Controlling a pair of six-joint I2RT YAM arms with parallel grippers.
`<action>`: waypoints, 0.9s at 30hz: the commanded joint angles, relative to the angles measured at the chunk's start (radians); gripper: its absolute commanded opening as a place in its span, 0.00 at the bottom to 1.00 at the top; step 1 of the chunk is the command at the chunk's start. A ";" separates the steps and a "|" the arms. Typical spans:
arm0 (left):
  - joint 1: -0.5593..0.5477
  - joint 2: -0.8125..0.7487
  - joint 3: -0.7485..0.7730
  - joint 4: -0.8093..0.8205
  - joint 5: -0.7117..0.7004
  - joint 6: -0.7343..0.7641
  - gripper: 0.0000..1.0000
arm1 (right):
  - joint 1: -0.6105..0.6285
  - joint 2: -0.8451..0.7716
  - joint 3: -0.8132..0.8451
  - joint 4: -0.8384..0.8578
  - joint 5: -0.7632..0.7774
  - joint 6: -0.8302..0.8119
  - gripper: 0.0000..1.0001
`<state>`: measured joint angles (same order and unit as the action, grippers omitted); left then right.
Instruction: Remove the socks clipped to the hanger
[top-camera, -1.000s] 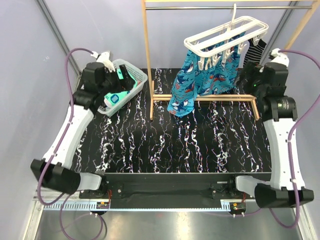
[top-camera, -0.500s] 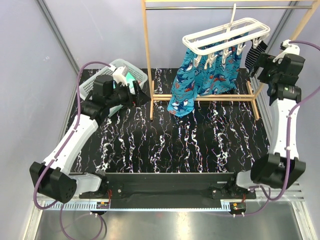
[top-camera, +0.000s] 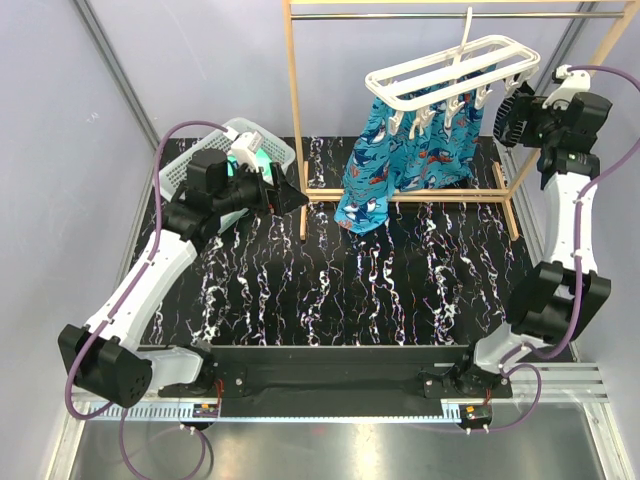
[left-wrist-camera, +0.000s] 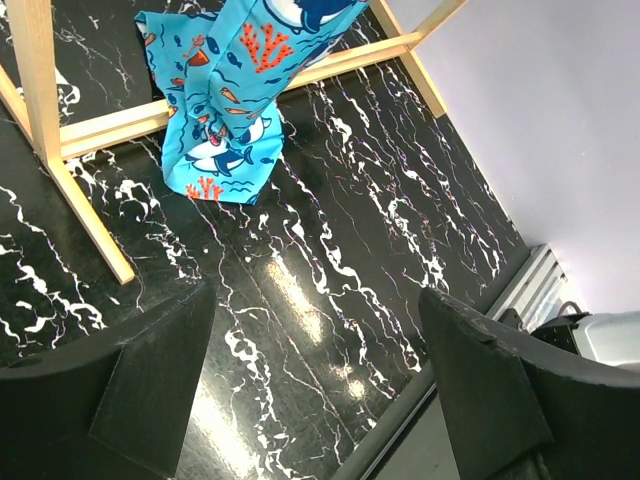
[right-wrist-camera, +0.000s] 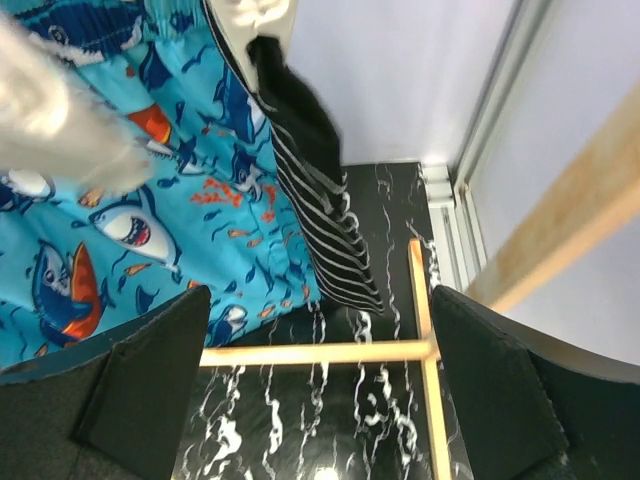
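Observation:
The white slatted hanger (top-camera: 450, 68) hangs by its hook from the rail of the wooden rack (top-camera: 293, 110). A black-and-white striped sock (right-wrist-camera: 318, 205) dangles from a white clip (right-wrist-camera: 255, 18) at the hanger's right end. My right gripper (top-camera: 515, 118) is raised beside that end, and in the right wrist view the right gripper (right-wrist-camera: 320, 300) is open just below the sock, with nothing between the fingers. My left gripper (top-camera: 288, 195) hovers open and holding nothing over the table, left of the rack post; through the left gripper (left-wrist-camera: 318, 297) tabletop, the rack's base and the blue cloth show.
A large blue shark-print cloth (top-camera: 400, 160) hangs from the hanger down to the rack's base bar (left-wrist-camera: 110, 118). A white mesh basket (top-camera: 190, 160) at the back left holds a teal sock (top-camera: 250, 158). The rack's right foot (right-wrist-camera: 425, 350) lies under my right gripper.
My left arm swung out of the basket rightward over the table. My right arm moved over to the hanger's right end. Both grippers stayed open.

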<state>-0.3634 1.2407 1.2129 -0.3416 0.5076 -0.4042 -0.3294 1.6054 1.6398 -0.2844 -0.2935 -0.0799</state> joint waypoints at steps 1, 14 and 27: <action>-0.008 -0.021 0.000 0.059 0.046 0.021 0.88 | -0.020 0.043 0.074 0.096 -0.082 -0.047 0.98; -0.016 -0.035 -0.009 0.067 0.031 0.041 0.88 | -0.042 0.145 0.101 0.218 -0.266 -0.026 0.81; -0.112 -0.012 0.034 0.068 -0.106 -0.039 0.84 | -0.040 -0.089 -0.069 0.212 -0.177 0.345 0.00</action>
<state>-0.4324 1.2369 1.2026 -0.3351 0.4767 -0.4015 -0.3676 1.6516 1.6062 -0.1070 -0.5030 0.1192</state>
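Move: The striped sock hangs about 6 cm ahead of the right hand, 1 cm left and 3 cm lower; its white clip is some 5 cm ahead, 2 cm left and 5 cm up. The hanger's middle lies 17 cm left, 10 cm ahead and 8 cm up, the shark-print cloth 25 cm left, 6 cm ahead and 10 cm down. From the left hand the sock is about 48 cm right and 22 cm ahead, roughly level. Right hand reaches forward about 4 cm, shuts on the striped sock below its clip, then draws back 2.5 cm. ##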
